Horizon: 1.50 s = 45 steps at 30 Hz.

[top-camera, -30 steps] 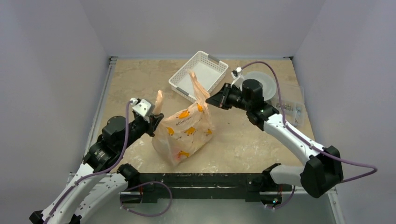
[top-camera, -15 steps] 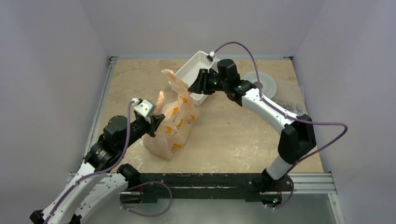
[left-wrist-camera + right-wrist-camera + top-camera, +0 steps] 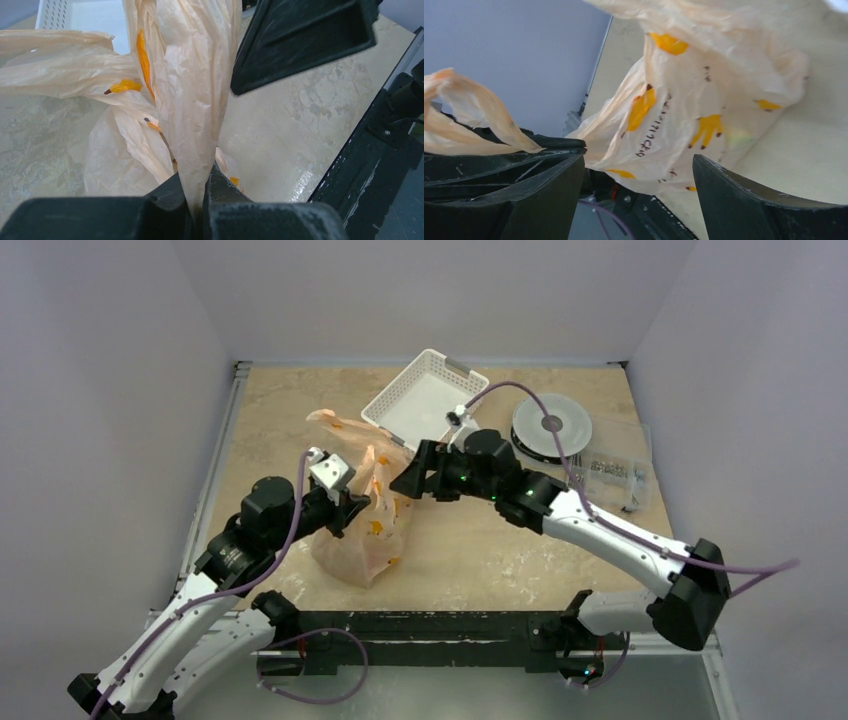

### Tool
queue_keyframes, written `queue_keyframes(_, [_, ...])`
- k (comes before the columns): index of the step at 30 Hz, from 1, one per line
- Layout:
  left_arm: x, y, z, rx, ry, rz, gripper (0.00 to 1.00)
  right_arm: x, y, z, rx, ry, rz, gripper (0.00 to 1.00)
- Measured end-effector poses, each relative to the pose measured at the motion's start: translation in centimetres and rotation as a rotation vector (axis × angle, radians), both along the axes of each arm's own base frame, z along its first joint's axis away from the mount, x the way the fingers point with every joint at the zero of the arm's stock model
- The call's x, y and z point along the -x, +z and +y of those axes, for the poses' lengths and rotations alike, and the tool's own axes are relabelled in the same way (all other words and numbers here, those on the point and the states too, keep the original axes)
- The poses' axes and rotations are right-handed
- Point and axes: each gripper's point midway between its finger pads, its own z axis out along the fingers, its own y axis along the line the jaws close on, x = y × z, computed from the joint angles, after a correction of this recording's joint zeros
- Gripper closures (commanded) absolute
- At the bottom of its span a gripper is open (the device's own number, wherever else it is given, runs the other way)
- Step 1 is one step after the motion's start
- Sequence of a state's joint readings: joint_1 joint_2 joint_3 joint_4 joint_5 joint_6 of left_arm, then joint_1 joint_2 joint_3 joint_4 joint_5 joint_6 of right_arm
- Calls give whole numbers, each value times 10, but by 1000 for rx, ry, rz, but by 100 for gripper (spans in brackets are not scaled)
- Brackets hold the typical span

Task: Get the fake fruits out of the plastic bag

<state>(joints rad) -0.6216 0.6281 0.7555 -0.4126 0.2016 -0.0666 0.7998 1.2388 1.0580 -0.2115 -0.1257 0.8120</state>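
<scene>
The pale-orange plastic bag (image 3: 360, 540) stands crumpled on the table left of centre. My left gripper (image 3: 352, 508) is shut on one bunched handle of the bag (image 3: 192, 115), which runs straight down between its jaws (image 3: 202, 202). My right gripper (image 3: 405, 478) hangs open just right of the bag's top, and one of its fingers (image 3: 300, 40) shows in the left wrist view. In the right wrist view the printed bag wall (image 3: 704, 100) lies beyond the wide jaws (image 3: 639, 165), with nothing between them. The other handle loop (image 3: 335, 422) hangs free toward the back left. The fake fruits are hidden.
A white perforated basket (image 3: 425, 395) sits at the back centre. A grey round disc (image 3: 550, 428) and a clear compartment box of small parts (image 3: 615, 475) lie at the back right. The black base rail (image 3: 420, 625) runs along the near edge.
My right gripper let go of the bag handle, opened wide and moved sideways beside the bag's top. The freed loop flopped to the back left. My left gripper shifted right and further in, still holding.
</scene>
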Motion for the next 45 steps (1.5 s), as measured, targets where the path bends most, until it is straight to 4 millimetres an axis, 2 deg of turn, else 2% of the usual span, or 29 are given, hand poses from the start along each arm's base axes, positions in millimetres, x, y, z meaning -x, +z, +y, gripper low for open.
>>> queue_keyframes(1, [1,0,-1,1,-6,1,100,6,-2,15,-24,25,16,19])
queue_keyframes(3, [2,0,-2,4,-15,3,100,12,-18,39,-34,53,68,20])
queue_keyframes(5, [3,0,-3,5,-22,4,100,10,-41,54,-22,49,127,22])
queue_keyframes(7, [4,0,-4,7,-30,5,98,10,-58,63,-10,43,169,30])
queue_keyframes(8, [5,0,-4,8,-35,5,89,9,-64,66,-13,41,184,36])
queue_keyframes(9, [6,1,-5,9,-41,5,79,10,-68,70,-26,44,191,46])
queue_keyframes(11, [9,2,-7,13,-66,1,55,14,-72,71,-70,59,185,72])
queue_keyframes(12, [12,3,-9,19,-84,1,46,17,-72,71,-95,72,176,81])
queue_keyframes(13, [16,4,-11,25,-107,0,42,21,-74,70,-116,85,168,87])
queue_keyframes(14, [20,5,-14,32,-135,5,41,25,-74,70,-135,103,161,98])
queue_keyframes(15, [24,5,-17,39,-160,14,41,26,-74,69,-145,113,148,100])
queue_keyframes(21, [53,16,-36,84,-316,142,45,23,-52,75,-192,175,0,100])
queue_keyframes(27, [87,4,-36,173,-334,377,51,19,-34,72,-183,200,-137,100])
queue_keyframes(33, [114,-18,-19,227,-229,578,48,11,-23,61,-126,170,-260,100])
queue_keyframes(38, [125,-23,1,198,-134,635,35,10,-10,57,-108,194,-366,100])
queue_keyframes(41, [121,0,21,159,-33,578,25,9,-6,58,-110,206,-418,100])
queue_keyframes(45, [113,58,50,196,80,389,23,8,-7,57,-91,216,-452,100])
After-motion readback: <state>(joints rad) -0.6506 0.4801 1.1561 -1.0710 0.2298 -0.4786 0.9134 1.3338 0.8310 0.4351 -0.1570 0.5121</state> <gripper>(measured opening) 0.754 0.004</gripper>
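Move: The bag's loose right rim hangs about 7 cm to the right hand's left, 2 cm back and 6 cm below it; from the left hand, which still pinches the bag, that rim is roughly 3 cm ahead, 2 cm right and 6 cm lower. The bag's body sits some 18 cm under the left hand, 3 cm back and 3 cm left. The white basket is about 25 cm ahead of the right hand, 4 cm right and 23 cm down. The bag's right rim is taken by the right hand, which sweeps left and down about 7 cm with open jaws, shuts on it, then rises some 6 cm, its fingers tipping up. Meanwhile the left hand lets go, draws back about 12 cm, sinking slightly and tipping down, then swings left and up, jaws still open, beside the bag's near flap. ##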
